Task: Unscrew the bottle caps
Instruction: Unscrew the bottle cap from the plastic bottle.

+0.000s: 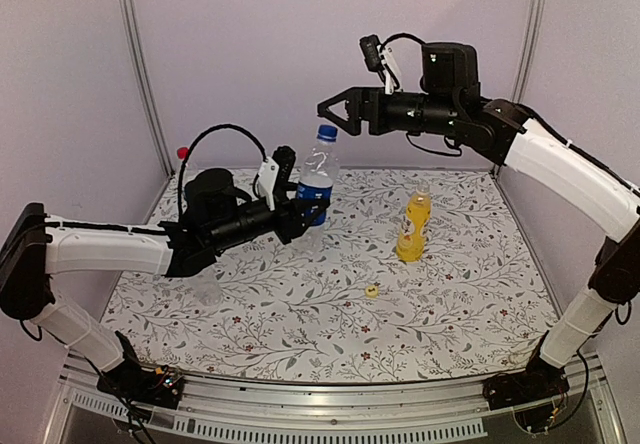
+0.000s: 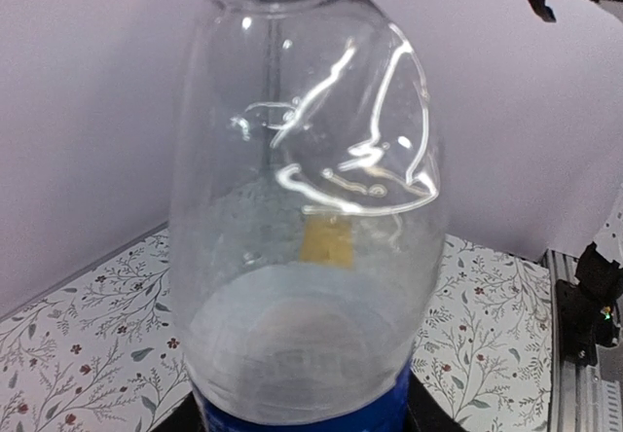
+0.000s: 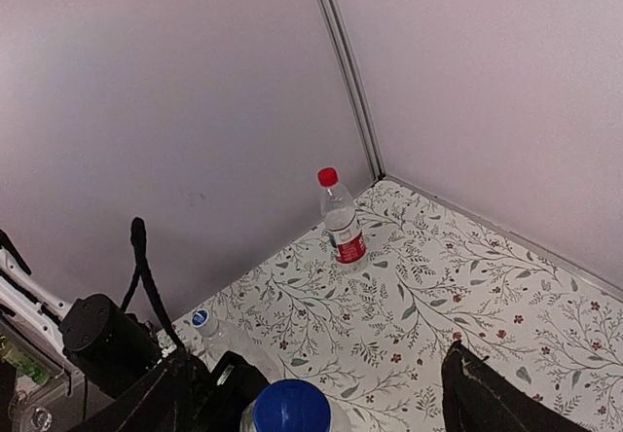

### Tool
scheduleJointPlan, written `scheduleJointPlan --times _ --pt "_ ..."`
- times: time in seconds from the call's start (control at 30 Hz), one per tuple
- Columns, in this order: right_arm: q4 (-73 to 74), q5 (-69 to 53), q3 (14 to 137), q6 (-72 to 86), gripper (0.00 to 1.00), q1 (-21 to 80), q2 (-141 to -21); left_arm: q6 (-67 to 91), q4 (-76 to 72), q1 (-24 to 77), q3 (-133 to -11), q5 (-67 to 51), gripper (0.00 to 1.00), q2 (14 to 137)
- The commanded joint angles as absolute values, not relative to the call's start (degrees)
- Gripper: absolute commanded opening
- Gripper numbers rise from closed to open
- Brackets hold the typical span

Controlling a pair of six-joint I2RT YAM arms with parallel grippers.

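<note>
My left gripper [image 1: 303,211] [image 2: 302,424] is shut on the blue label of a clear bottle [image 1: 317,179] [image 2: 307,208] and holds it upright above the table. The bottle's blue cap [image 1: 327,132] [image 3: 290,408] is still on. My right gripper [image 1: 335,116] [image 3: 341,393] hovers open just above the cap, with neither finger [image 3: 482,403] touching it. On the right stands the yellow bottle [image 1: 413,226] without a cap. A small yellow cap [image 1: 371,289] lies on the cloth in front of it.
A red-capped bottle with a red-white label [image 3: 342,223] [image 1: 182,152] stands at the back left near the wall. A plain clear bottle [image 3: 209,330] [image 1: 205,290] sits by the left arm. The floral cloth [image 1: 450,314] covers the table, and walls close in three sides.
</note>
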State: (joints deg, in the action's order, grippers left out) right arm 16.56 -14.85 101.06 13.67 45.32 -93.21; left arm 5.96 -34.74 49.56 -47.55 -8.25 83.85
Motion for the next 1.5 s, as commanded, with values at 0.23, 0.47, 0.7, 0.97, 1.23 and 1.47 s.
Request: scheduleJointPlan --times 0.23,0.47,0.7,0.97,1.23,1.47 --pt "16.5 -15.6 102.0 15.0 0.72 47.4 -97.4 4.8 -34.5 50.6 -48.9 -6.9 0.43 82.1" --pt "16.4 -16.6 101.8 15.1 0.53 47.5 -97.5 4.9 -34.5 50.6 -48.7 -6.1 0.43 81.9" --pt "16.1 -17.0 101.7 14.8 0.39 47.5 -97.4 4.8 -34.5 50.6 -48.7 -6.0 0.43 82.0" --pt "14.4 -18.0 99.8 11.6 0.18 47.4 -95.3 4.2 -36.8 50.2 -47.7 -12.3 0.43 81.9" --pt "15.2 -41.0 96.2 -6.1 0.13 45.0 -90.8 9.0 -47.7 46.0 -46.6 -41.1 0.43 84.1" --pt "20.2 -54.9 96.0 -16.3 0.16 43.7 -89.7 13.5 -51.5 44.9 -47.6 -50.7 0.42 86.7"
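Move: The blue cap of the bottle I keep upright in my left hand sits about 3 cm left of my open right hand and 4 cm below it, neither ahead nor back. From my left hand that cap is some 12 cm up, 2 cm ahead and 2 cm to the right. The yellow bottle stands on the table about 7 cm ahead, 19 cm right and 34 cm below my right hand; the loose cap lies 6 cm back, 9 cm right and 42 cm down. I ease my right hand about 5 cm down and left onto the blue cap and close the fingers around it, my left hand holding the bottle still. Then I bring both hands back together, twisting them against each other: the right swings some 30 degrees counter-clockwise, 8 cm back and a little up, while the left turns the bottle nearly as far clockwise, 6 cm back and 2 cm up. ##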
